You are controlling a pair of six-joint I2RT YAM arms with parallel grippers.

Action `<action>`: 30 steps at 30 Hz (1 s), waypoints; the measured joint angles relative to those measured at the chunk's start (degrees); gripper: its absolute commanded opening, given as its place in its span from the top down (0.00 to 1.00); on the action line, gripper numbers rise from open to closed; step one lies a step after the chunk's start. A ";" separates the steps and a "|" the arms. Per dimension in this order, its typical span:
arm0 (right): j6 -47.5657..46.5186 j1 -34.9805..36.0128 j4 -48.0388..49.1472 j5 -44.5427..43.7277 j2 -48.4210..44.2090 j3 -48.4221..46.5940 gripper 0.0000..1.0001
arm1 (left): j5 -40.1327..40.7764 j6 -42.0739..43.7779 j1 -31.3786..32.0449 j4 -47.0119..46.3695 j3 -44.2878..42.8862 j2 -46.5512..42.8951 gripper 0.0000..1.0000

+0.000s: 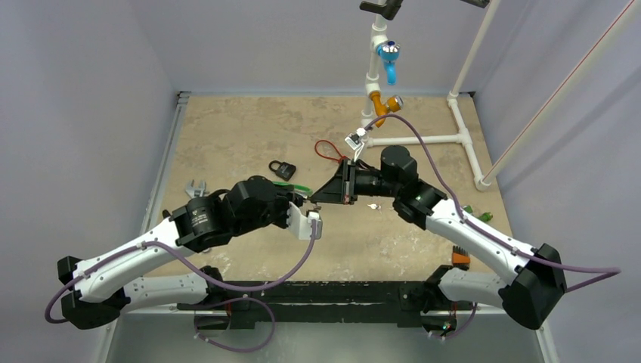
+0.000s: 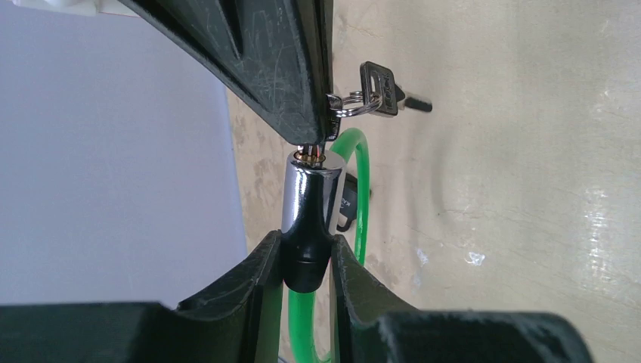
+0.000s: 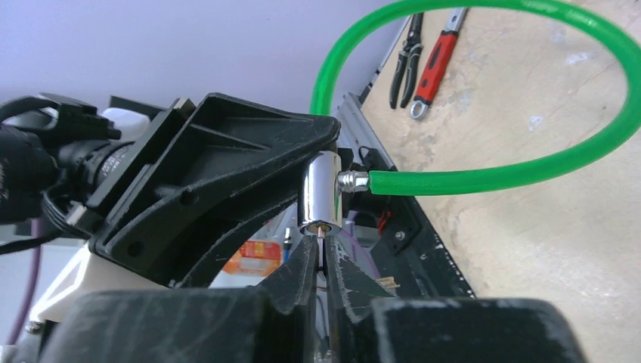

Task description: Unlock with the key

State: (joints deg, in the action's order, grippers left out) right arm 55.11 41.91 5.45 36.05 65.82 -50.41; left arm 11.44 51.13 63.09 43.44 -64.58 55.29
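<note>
My left gripper (image 2: 308, 257) is shut on the black end of a chrome cylinder lock (image 2: 306, 200) and holds it above the table. A green cable loop (image 3: 529, 170) runs out of the lock's side. My right gripper (image 3: 323, 246) is shut on the small silver key (image 3: 323, 233), whose tip sits in the keyhole at the lock's free end. A key ring with a black-headed key (image 2: 378, 87) hangs beside the right fingers (image 2: 264, 60). In the top view the two grippers, left (image 1: 302, 200) and right (image 1: 317, 198), meet tip to tip at mid-table.
A black padlock (image 1: 282, 169) and a red cable loop (image 1: 329, 150) lie behind the grippers. A small silver item (image 1: 373, 206) lies under the right arm. A wrench (image 1: 195, 187) lies at the left edge. A white pipe frame (image 1: 423, 140) with valves stands at the back right.
</note>
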 measured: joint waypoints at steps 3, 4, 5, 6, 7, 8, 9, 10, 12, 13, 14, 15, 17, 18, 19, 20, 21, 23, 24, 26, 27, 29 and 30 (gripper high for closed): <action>2.45 -0.42 1.57 1.51 1.11 -0.02 0.60 | 0.26 1.49 0.22 -1.79 0.90 -0.72 1.00; 2.86 -0.59 1.75 1.99 1.25 -0.02 0.52 | 0.48 1.92 0.42 -2.29 0.94 -0.79 1.00; 3.02 -0.81 1.46 2.32 1.27 -0.02 0.43 | 0.48 1.99 0.46 -2.89 0.96 -0.85 1.00; 2.56 -1.16 1.03 2.58 1.18 -0.07 0.37 | 0.52 1.95 0.44 -3.58 0.96 -0.94 1.00; 2.40 -1.49 0.50 2.84 0.96 -0.13 0.32 | 0.42 1.88 0.46 -4.00 0.94 -1.05 1.00; 1.31 -2.16 -0.79 2.78 0.42 -0.37 0.28 | -0.07 1.53 0.48 -4.72 0.87 -1.09 1.00; 0.76 -2.62 -1.73 2.86 -0.13 -0.57 0.25 | -0.61 1.20 0.50 -5.18 0.61 -1.07 1.00; -0.15 -3.30 -2.93 2.89 -0.96 -0.96 0.21 | -1.05 0.76 0.61 -5.55 0.33 -1.05 1.00; -2.25 -4.83 -5.60 2.86 -2.82 -2.49 0.18 | -2.47 -0.46 0.87 -6.10 -0.79 -1.05 1.00; -3.39 -5.73 -6.88 2.49 -3.78 -3.58 0.16 | -3.17 -1.03 1.03 -6.08 -1.44 -1.05 1.00; -4.68 -6.82 -8.41 2.40 -4.66 -5.05 0.16 | -3.87 -1.44 1.14 -6.05 -2.03 -1.07 1.00; -5.97 -7.82 -9.64 2.34 -5.49 -6.56 0.14 | -4.50 -2.16 1.18 -6.01 -2.58 -1.09 1.00; -8.24 -9.38 -11.43 2.05 -7.13 -9.03 0.13 | -5.60 -2.99 1.09 -5.92 -3.30 -1.16 1.00; -9.49 -9.97 -12.24 1.88 -8.07 -10.01 0.13 | -6.10 -3.61 0.98 -5.77 -3.63 -1.16 1.00; -10.78 -10.43 -12.92 1.62 -9.11 -10.67 0.13 | -6.71 -4.04 0.76 -5.51 -3.91 -1.18 1.00; -12.15 -10.62 -13.70 1.09 -10.23 -10.99 0.13 | -7.19 -4.44 0.44 -5.11 -4.24 -1.18 1.00; -13.60 -10.80 -14.53 0.81 -11.28 -11.02 0.14 | -7.78 -5.18 0.00 -4.63 -4.59 -1.18 1.00; -17.20 -10.84 -16.72 -0.66 -13.29 -10.91 0.16 | -8.94 -6.14 -1.05 -3.72 -5.40 -1.18 1.00; -19.15 -10.84 -17.18 -1.29 -14.32 -10.47 0.16 | -10.21 -6.88 -1.95 -2.86 -6.10 -1.16 1.00; -23.52 -10.86 -17.66 -3.08 -17.00 -8.28 0.17 | -12.22 -8.22 -3.34 -1.60 -7.23 -1.18 1.00; -25.70 -10.86 -17.88 -3.85 -18.62 -6.60 0.17 | -13.18 -8.70 -3.96 -1.25 -7.67 -1.20 1.00; -29.00 -10.86 -17.88 -4.85 -21.09 -3.30 0.17 | -15.82 -10.05 -5.46 -0.42 -8.76 -1.20 1.00; -30.62 -10.86 -17.44 -4.92 -22.27 -1.29 0.18 | -16.76 -10.40 -5.90 -0.07 -9.18 -1.20 1.00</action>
State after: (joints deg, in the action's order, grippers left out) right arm 24.49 31.05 -11.99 31.14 43.55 -51.70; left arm -5.32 40.73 57.19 43.38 -73.76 54.08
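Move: The right hand still pinches the key at its fingertips, pushed into the green cable lock's silver cylinder, whose middle is some 5 cm to its left and 1 cm ahead. Well below on the table, roughly 25 cm down, the padlock lies about 12 cm ahead and 8 cm left, the spare keys 2 cm ahead and 17 cm right. For the left hand, holding the cylinder, the key is about 6 cm right and 1 cm back. Right fingers release the key and arc 10 cm right, up then down; left hand lifts the lock. ##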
